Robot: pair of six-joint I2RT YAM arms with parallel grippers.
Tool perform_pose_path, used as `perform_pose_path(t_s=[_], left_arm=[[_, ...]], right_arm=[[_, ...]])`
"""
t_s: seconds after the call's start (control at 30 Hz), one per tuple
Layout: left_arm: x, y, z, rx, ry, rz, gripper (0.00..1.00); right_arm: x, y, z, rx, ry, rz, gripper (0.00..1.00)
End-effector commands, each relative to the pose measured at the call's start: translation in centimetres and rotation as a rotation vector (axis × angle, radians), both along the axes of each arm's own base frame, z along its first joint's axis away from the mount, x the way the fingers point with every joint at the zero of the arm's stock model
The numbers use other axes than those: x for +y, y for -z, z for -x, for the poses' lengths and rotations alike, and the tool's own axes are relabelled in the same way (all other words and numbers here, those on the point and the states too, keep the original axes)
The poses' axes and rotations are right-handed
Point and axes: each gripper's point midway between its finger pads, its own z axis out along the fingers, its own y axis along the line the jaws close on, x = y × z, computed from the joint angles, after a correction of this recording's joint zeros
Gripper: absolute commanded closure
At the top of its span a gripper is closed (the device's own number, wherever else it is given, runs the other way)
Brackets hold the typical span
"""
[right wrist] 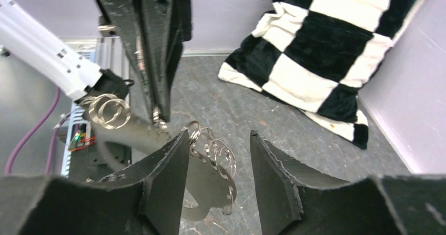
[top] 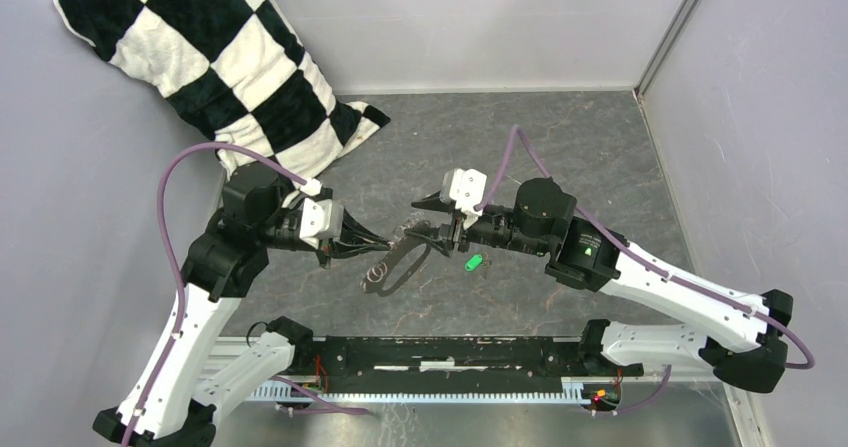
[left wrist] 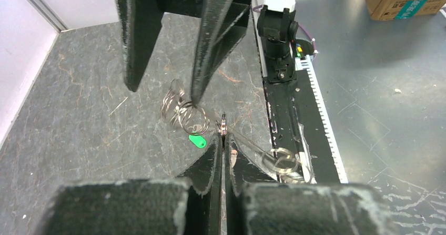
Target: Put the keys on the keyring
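The keyring (top: 400,259) is a thin grey metal piece with small silvery rings strung along its edge, held well above the table. My left gripper (top: 385,243) is shut on its thin edge; in the left wrist view its fingertips (left wrist: 215,148) pinch that edge. My right gripper (top: 438,230) faces it from the right and stands open, and the row of small rings (right wrist: 218,159) lies between its fingers (right wrist: 168,166), close against the left one. The key, with a bright green tag (top: 473,262), lies on the table below the right gripper, free of both (left wrist: 198,141).
A black-and-white checkered pillow (top: 230,67) leans in the back left corner. Grey walls close the back and both sides. The black base rail (top: 440,352) runs along the near edge. Cardboard boxes (left wrist: 399,1) stand off the table.
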Motion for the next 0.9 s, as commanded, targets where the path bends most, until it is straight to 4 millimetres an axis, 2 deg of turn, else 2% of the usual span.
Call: perform_pose_path(t_s=[0.0, 0.13, 0.37, 0.47, 0.53, 0.63, 0.77, 0.87], left_arm=[[0.0, -2.2, 1.0, -0.032, 0.032, 0.044, 0.98], [0.0, -2.2, 1.2, -0.036, 0.032, 0.046, 0.98], [0.2, -2.1, 1.4, -0.055, 0.036, 0.049, 0.98], [0.1, -2.4, 1.4, -0.061, 0.036, 0.061, 0.98], [0.0, -2.6, 1.5, -0.064, 0.043, 0.072, 0.98], [-0.1, -3.0, 1.9, -0.061, 0.062, 0.091, 0.98], [-0.2, -3.6, 2.1, -0.044, 0.083, 0.102, 0.98], [-0.2, -3.9, 2.1, -0.032, 0.084, 0.107, 0.98]], right_arm=[[-0.4, -2.1, -2.4, 0.004, 0.143, -0.087, 0.48], [-1.2, -2.0, -3.7, 0.032, 0.234, -0.092, 0.48], [-5.0, -0.9, -6.0, 0.16, 0.408, -0.129, 0.29], [-5.7, -0.3, -4.8, 0.227, 0.323, -0.192, 0.26], [-5.1, -0.3, -2.5, 0.247, 0.161, -0.246, 0.22], [-4.5, 1.1, -0.1, 0.286, 0.003, -0.266, 0.19], [-4.4, 2.1, 1.0, 0.341, -0.105, -0.313, 0.17], [-4.4, 0.4, 2.4, 0.38, -0.223, -0.418, 0.17]])
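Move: My right hand, half open and pointing left, has the ringed far end of the metal plate barely 1 cm to its left, 2 cm back and some 2 cm below. My left fingertips stand about 4 cm back and 2 cm left of that hand, so the ringed end is roughly 2 cm ahead, 2 cm right and 2 cm below them. From the right hand, the plate's near-end loops lie about 8 cm back, 5 cm left and 4 cm down; the green tag is about 13 cm right, 1 cm ahead and 33 cm below. I swing my right hand forward about 6 cm, turning some 20 degrees clockwise, then veer right, opening the fingers wide, and come back and down about 5 cm, away from the plate's ringed end. The clockwise turn comes undone while the hand rolls its forward side down and its tips tilt up. My left hand keeps its pinch at the plate's rings, lifting about 2 cm and easing back. ##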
